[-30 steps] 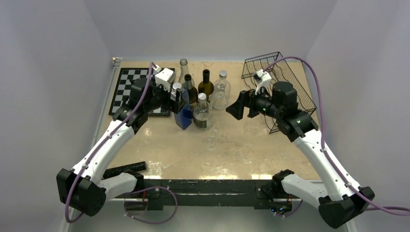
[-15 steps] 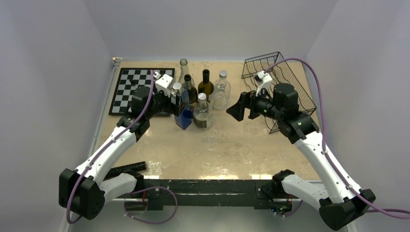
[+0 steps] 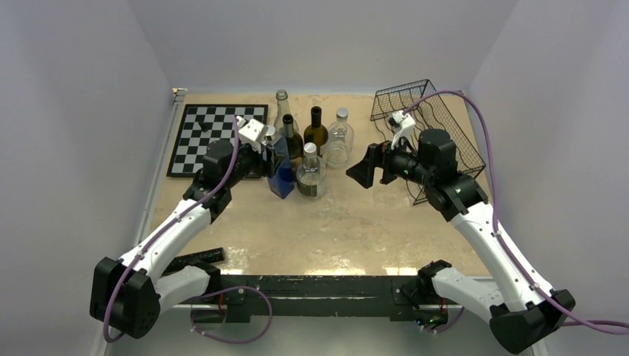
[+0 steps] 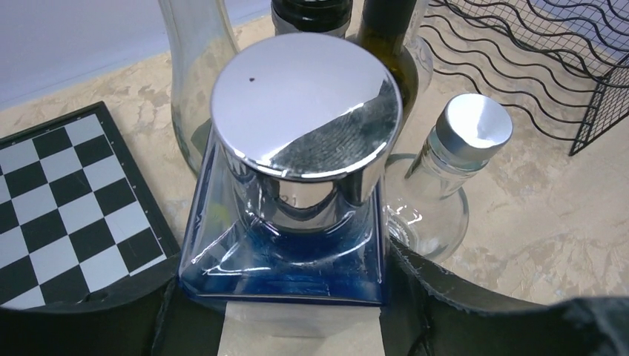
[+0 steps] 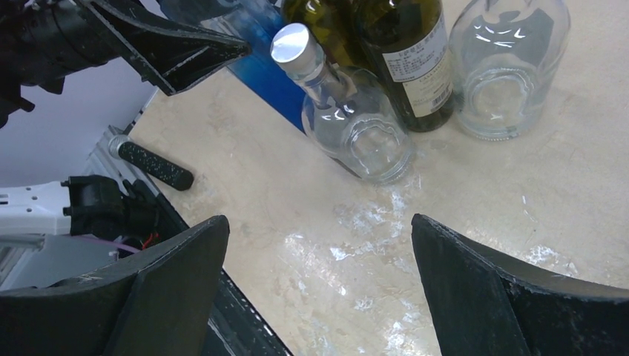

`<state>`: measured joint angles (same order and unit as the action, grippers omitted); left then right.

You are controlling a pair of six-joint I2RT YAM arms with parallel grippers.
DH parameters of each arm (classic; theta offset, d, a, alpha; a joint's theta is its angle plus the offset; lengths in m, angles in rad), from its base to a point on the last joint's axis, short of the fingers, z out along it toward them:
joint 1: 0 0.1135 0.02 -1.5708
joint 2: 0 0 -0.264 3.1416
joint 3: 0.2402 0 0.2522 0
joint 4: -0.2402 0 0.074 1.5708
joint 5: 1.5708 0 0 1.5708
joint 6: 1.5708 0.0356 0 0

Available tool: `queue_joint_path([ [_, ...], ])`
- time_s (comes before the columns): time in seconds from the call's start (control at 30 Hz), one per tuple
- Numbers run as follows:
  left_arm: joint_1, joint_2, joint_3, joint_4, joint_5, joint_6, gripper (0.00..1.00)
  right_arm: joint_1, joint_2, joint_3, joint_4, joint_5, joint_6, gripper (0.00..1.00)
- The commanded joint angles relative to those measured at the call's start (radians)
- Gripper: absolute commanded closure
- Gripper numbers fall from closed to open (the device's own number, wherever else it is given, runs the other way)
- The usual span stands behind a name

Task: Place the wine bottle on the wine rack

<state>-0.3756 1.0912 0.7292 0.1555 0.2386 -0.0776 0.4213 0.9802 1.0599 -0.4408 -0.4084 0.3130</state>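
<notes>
Two dark green wine bottles stand upright in a cluster at mid-table, one with a label [image 3: 316, 132] [image 5: 404, 52] and one beside it [image 3: 291, 139]. The black wire wine rack [image 3: 438, 126] [image 4: 549, 44] sits at the back right. My left gripper [image 3: 278, 159] [image 4: 282, 297] is shut on a blue square bottle with a silver cap [image 3: 281, 178] [image 4: 304, 104], its fingers pressed on both sides, just left of the wine bottles. My right gripper [image 3: 365, 167] [image 5: 319, 222] is open and empty, hovering right of the cluster, between it and the rack.
A round clear flask with a silver cap [image 3: 310, 174] [image 5: 356, 126], a clear bottle [image 3: 340, 141] and a tall clear bottle [image 3: 281, 107] crowd the wine bottles. A chessboard [image 3: 200, 137] lies at the back left. A black bar [image 3: 191, 259] lies near the front edge.
My left arm has shifted, its wrist dropping toward the near side while the fingers stay round the blue bottle. The blue bottle has not moved. The right gripper has barely moved.
</notes>
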Motion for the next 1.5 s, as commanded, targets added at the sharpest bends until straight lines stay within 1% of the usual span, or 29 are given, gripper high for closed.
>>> queue_joint_path([
  [0.0,-0.003,-0.076,0.008,0.063,-0.022,0.012,1.0,0.013,-0.032,-0.034,0.074,-0.065,-0.068,0.01],
  [0.03,-0.003,-0.092,0.017,0.047,-0.018,0.016,1.0,0.015,-0.035,-0.038,0.081,-0.071,-0.076,0.01],
  [0.13,-0.004,-0.136,0.081,-0.069,0.015,0.029,1.0,0.028,-0.034,-0.05,0.115,-0.105,-0.09,0.01],
  [0.27,-0.014,-0.173,0.199,-0.281,0.036,0.041,1.0,0.088,-0.047,-0.091,0.219,-0.109,-0.101,0.01],
  [0.37,-0.015,-0.183,0.288,-0.421,0.018,0.028,1.0,0.168,-0.059,-0.121,0.308,-0.041,-0.123,0.01],
  [0.5,-0.016,-0.215,0.368,-0.557,0.023,-0.017,1.0,0.295,-0.055,-0.147,0.427,0.072,-0.14,0.01],
  [0.53,-0.016,-0.229,0.382,-0.572,0.033,-0.033,1.0,0.315,-0.05,-0.151,0.448,0.106,-0.144,0.02],
  [0.63,-0.017,-0.263,0.421,-0.605,0.078,-0.082,1.0,0.445,-0.014,-0.154,0.549,0.211,-0.196,0.01],
  [0.7,-0.018,-0.277,0.463,-0.63,0.123,-0.105,1.0,0.542,0.024,-0.147,0.61,0.318,-0.252,0.01],
  [0.77,-0.024,-0.281,0.505,-0.666,0.147,-0.118,1.0,0.614,0.085,-0.126,0.655,0.427,-0.277,0.01],
  [0.87,-0.025,-0.293,0.555,-0.694,0.157,-0.13,1.0,0.683,0.155,-0.097,0.715,0.581,-0.277,0.01],
  [0.97,-0.026,-0.304,0.586,-0.701,0.163,-0.139,1.0,0.734,0.213,-0.076,0.774,0.669,-0.293,0.01],
  [1.07,-0.025,-0.303,0.612,-0.702,0.172,-0.145,1.0,0.772,0.264,-0.045,0.787,0.693,-0.308,0.01],
  [1.27,-0.026,-0.293,0.637,-0.696,0.162,-0.151,1.0,0.803,0.306,-0.049,0.851,0.653,-0.289,0.01],
  [1.33,-0.026,-0.289,0.641,-0.69,0.151,-0.156,1.0,0.805,0.313,-0.042,0.848,0.63,-0.267,0.01],
  [1.47,-0.025,-0.284,0.65,-0.671,0.16,-0.183,1.0,0.806,0.351,-0.009,0.823,0.63,-0.231,0.01],
])
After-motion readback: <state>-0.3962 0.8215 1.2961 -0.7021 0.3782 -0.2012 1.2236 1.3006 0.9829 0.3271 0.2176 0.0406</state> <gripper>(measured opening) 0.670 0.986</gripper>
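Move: The left hand already grips the blue bottle, whose middle is about 4 cm below its hand point; the wine rack lies some 44 cm to the right and 9 cm ahead. From the open right hand the blue bottle is about 22 cm left, 8 cm ahead and 11 cm lower. The round clear bottle stands roughly 13 cm left, 8 cm ahead of the right hand; the brown wine bottle 19 cm left, 14 cm ahead. Left lifts the held blue bottle up and back, about 15 cm each; right, open, swings 20 cm left towards it. ##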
